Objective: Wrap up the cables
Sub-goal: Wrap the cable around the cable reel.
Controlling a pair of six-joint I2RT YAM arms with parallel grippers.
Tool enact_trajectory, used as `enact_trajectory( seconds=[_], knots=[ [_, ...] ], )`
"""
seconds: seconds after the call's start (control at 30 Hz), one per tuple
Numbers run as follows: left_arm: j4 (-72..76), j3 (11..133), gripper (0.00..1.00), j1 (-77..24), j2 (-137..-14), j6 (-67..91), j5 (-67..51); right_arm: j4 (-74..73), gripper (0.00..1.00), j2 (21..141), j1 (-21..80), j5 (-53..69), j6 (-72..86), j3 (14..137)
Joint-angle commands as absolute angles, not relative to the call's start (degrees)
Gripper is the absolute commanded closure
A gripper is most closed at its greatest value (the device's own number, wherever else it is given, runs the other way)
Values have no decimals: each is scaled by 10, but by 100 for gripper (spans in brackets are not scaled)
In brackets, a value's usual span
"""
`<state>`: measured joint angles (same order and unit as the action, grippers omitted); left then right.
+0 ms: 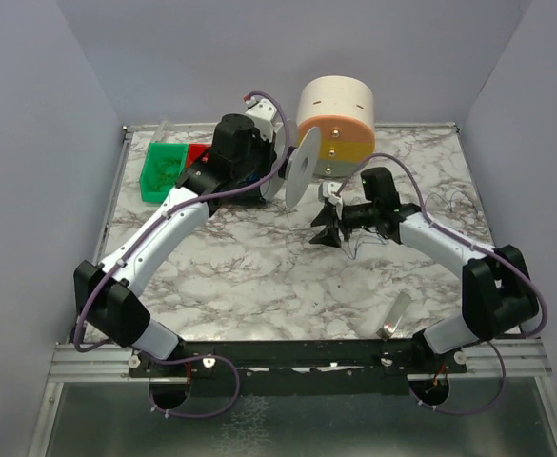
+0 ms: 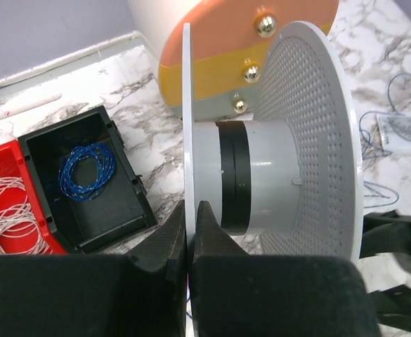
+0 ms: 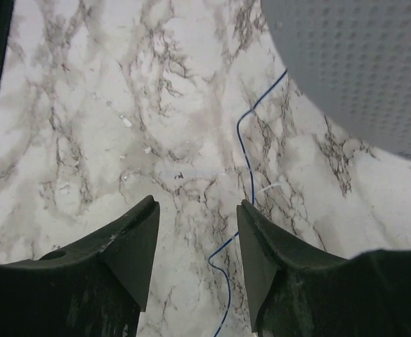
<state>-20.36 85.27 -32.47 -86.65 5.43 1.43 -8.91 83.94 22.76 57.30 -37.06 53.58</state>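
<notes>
A grey spool [image 2: 275,175] with two white perforated flanges is held up in the air, and a band of dark cable [image 2: 233,175] is wound on its hub. My left gripper [image 2: 191,210] is shut on the rim of the spool's left flange [image 2: 187,105]; in the top view the left gripper [image 1: 280,183] holds the spool [image 1: 303,164] upright. Loose thin cable [image 3: 249,161] runs from under the flange [image 3: 360,63] across the marble. My right gripper [image 3: 197,207] is open low over the marble, and the cable lies on the marble between its fingers, ungripped. In the top view the right gripper [image 1: 324,231] sits just right of the spool.
A cream, orange and yellow cylinder [image 1: 337,119] stands behind the spool. A black bin [image 2: 86,210] with a blue coil and a red bin [image 2: 8,161] with white coils lie at its left, next to a green bin [image 1: 164,171]. More loose wire squiggles [image 1: 449,202] lie far right.
</notes>
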Motion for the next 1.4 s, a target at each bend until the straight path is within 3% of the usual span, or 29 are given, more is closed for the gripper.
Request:
enact_trajectory(
  seconds=[0.0, 0.53, 0.6, 0.67, 0.7, 0.8, 0.97, 1.2, 1.37],
  knots=[
    [-159, 833, 100, -307, -833, 93, 11, -43, 46, 886, 246, 466, -373, 524],
    [-142, 826, 100, -250, -809, 155, -70, 63, 48, 963, 303, 303, -286, 527],
    [-140, 826, 100, -245, -809, 163, -83, 76, 60, 973, 304, 274, -260, 535],
    [-138, 827, 100, -240, -810, 169, -92, 75, 95, 983, 304, 254, -241, 548],
    [-138, 828, 100, -238, -810, 170, -93, 68, 99, 985, 305, 231, -228, 556],
    [-153, 835, 100, -231, -803, 155, -84, 70, 100, 964, 296, 180, -208, 556],
    [-208, 844, 100, -227, -777, 77, -90, 55, 100, 876, 226, 229, -168, 560],
    [-253, 827, 100, -227, -737, 20, -261, 11, 100, 860, 159, 229, -97, 590],
    [-280, 834, 100, -227, -717, -9, -379, -30, 100, 895, 96, 346, -28, 617]
  ],
)
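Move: The blue cable hangs below the reel; its stretch nearest the open right hand lies about 4 cm ahead, 2 cm left and 9 cm below. From that hand, the reel is some 15 cm ahead, 8 cm left and 14 cm higher, the black tray about 17 cm ahead and 23 cm left, and the drawer cabinet roughly 27 cm ahead and 4 cm right. From the left hand, which holds the reel, that cable stretch is around 7 cm back, 12 cm right and 23 cm below. The blue cable is pinched low beside the reel: the right hand sinks about 9 cm while easing forward, shuts its fingers on the cable, then lifts it some 12 cm, going right and forward towards the cabinet and turning clockwise. The left hand keeps its pinch on the reel's flange, shifts left about 5 cm, then draws back and up, swinging clockwise. ##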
